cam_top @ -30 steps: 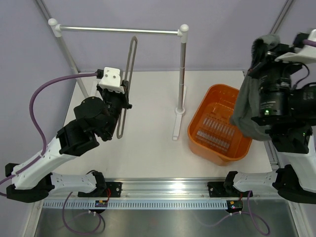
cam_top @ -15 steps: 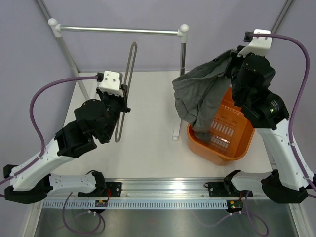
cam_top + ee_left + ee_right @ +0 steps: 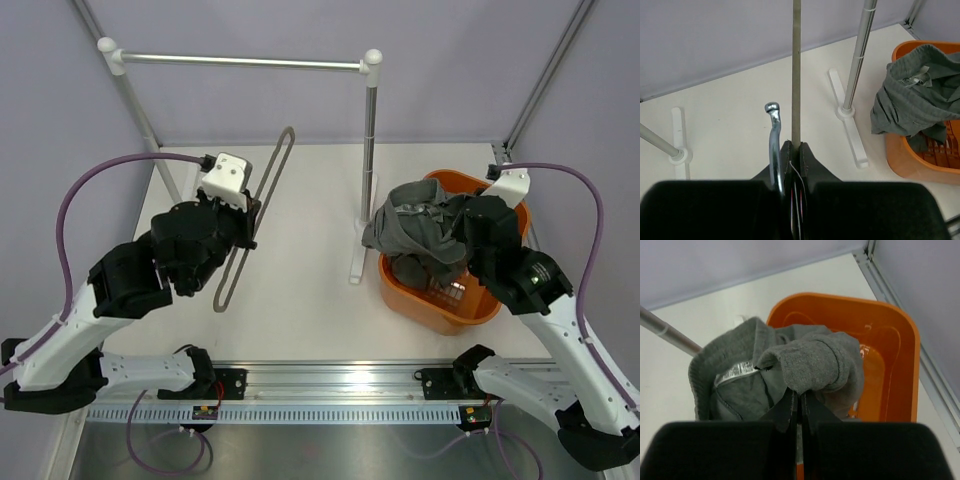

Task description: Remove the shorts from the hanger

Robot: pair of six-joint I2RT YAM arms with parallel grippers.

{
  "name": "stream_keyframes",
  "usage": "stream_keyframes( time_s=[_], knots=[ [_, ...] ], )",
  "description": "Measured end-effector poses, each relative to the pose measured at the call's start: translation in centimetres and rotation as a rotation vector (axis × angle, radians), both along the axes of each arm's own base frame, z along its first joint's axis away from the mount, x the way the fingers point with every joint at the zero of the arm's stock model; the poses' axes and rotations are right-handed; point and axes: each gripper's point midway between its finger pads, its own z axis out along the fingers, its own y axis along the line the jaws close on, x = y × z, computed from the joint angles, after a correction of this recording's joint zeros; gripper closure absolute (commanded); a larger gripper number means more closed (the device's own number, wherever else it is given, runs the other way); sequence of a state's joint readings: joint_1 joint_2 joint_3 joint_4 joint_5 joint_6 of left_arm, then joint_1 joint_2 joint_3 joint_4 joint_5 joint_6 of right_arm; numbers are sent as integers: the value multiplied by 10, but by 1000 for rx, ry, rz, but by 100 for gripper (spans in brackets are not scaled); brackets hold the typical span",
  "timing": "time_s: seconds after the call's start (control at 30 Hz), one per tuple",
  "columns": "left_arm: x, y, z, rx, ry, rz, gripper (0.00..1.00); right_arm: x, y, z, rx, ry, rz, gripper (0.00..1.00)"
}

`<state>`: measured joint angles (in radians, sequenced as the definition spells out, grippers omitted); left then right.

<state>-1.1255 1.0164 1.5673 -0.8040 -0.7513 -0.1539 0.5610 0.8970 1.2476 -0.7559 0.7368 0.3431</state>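
Observation:
The grey shorts (image 3: pixel 415 232) hang bunched over the orange basket (image 3: pixel 493 303), partly draped over its left rim; they also fill the right wrist view as grey shorts (image 3: pixel 810 362). My right gripper (image 3: pixel 799 392) is shut on a fold of their fabric above the basket. The thin grey wire hanger (image 3: pixel 252 220) is bare and tilted over the table, off the rail. My left gripper (image 3: pixel 796 148) is shut on one side of the hanger (image 3: pixel 796 75), and its shiny hook (image 3: pixel 773 145) curls just left of the fingers.
The silver rail (image 3: pixel 240 61) with white joints spans the back, its right post (image 3: pixel 368 150) standing on a white foot (image 3: pixel 358 250) between the hanger and the basket. A cage frame post (image 3: pixel 545 70) rises at the back right. The left post (image 3: pixel 657 142) stands near the left gripper.
My right arm swung down and left, lowering the shorts from high at the right into the basket. The left gripper tilted the hanger and drew it slightly towards me.

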Motion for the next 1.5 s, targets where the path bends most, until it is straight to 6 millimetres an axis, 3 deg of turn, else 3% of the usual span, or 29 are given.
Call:
stream_keyframes(
  time_s=[0.1, 0.27, 0.4, 0.53, 0.57, 0.67, 0.77, 1.13, 1.5],
  knots=[
    [1, 1, -6, 11, 51, -21, 100, 0, 4, -30, -4, 67, 1, 96],
    [30, 11, -21, 6, 156, 2, 100, -1, 11, -69, -7, 171, 10, 81],
    [49, 8, -21, -10, 227, -41, 100, -3, 15, -74, 19, 183, 23, 64],
    [63, -8, 3, -37, 217, -125, 100, -5, 20, -74, 39, 188, 49, 48],
    [67, -13, 10, -44, 210, -149, 100, -5, 22, -75, 44, 191, 60, 40],
    [78, -19, 21, -58, 203, -188, 100, -7, 27, -76, 55, 200, 92, 26],
    [94, -20, 25, -67, 207, -199, 100, -9, 32, -74, 71, 200, 125, 18],
    [132, -19, 20, -59, 230, -258, 100, -20, 41, -55, 123, 138, 221, 14],
    [143, -22, 24, -39, 185, -373, 100, -15, 54, -44, 118, 98, 303, 14]
  ],
)
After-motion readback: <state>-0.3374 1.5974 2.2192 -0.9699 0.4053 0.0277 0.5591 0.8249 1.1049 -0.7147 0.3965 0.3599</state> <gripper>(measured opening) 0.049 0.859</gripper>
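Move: The left hand holds the empty hanger; the rack's rod, its middle, is about 26 cm ahead, 4 cm to the left and roughly 8 cm above. The rack's right post stands some 26 cm ahead and 22 cm to the right. The right hand has the shorts in its fingers over the orange bin, whose middle lies about 9 cm ahead, 5 cm to the right and 23 cm below; from this hand the same post is about 20 cm ahead and 19 cm to the left. The right fingers, still pinching the shorts, sink about 7 cm towards the bin and open wide to let them go; then the hand rises some 3 cm, drifting left and turning counter-clockwise. Meanwhile the left keeps its grip on the hanger and carries it about 14 cm forward towards the rod, dipping briefly, swinging clockwise some 20 degrees and tipping its fingers down. ##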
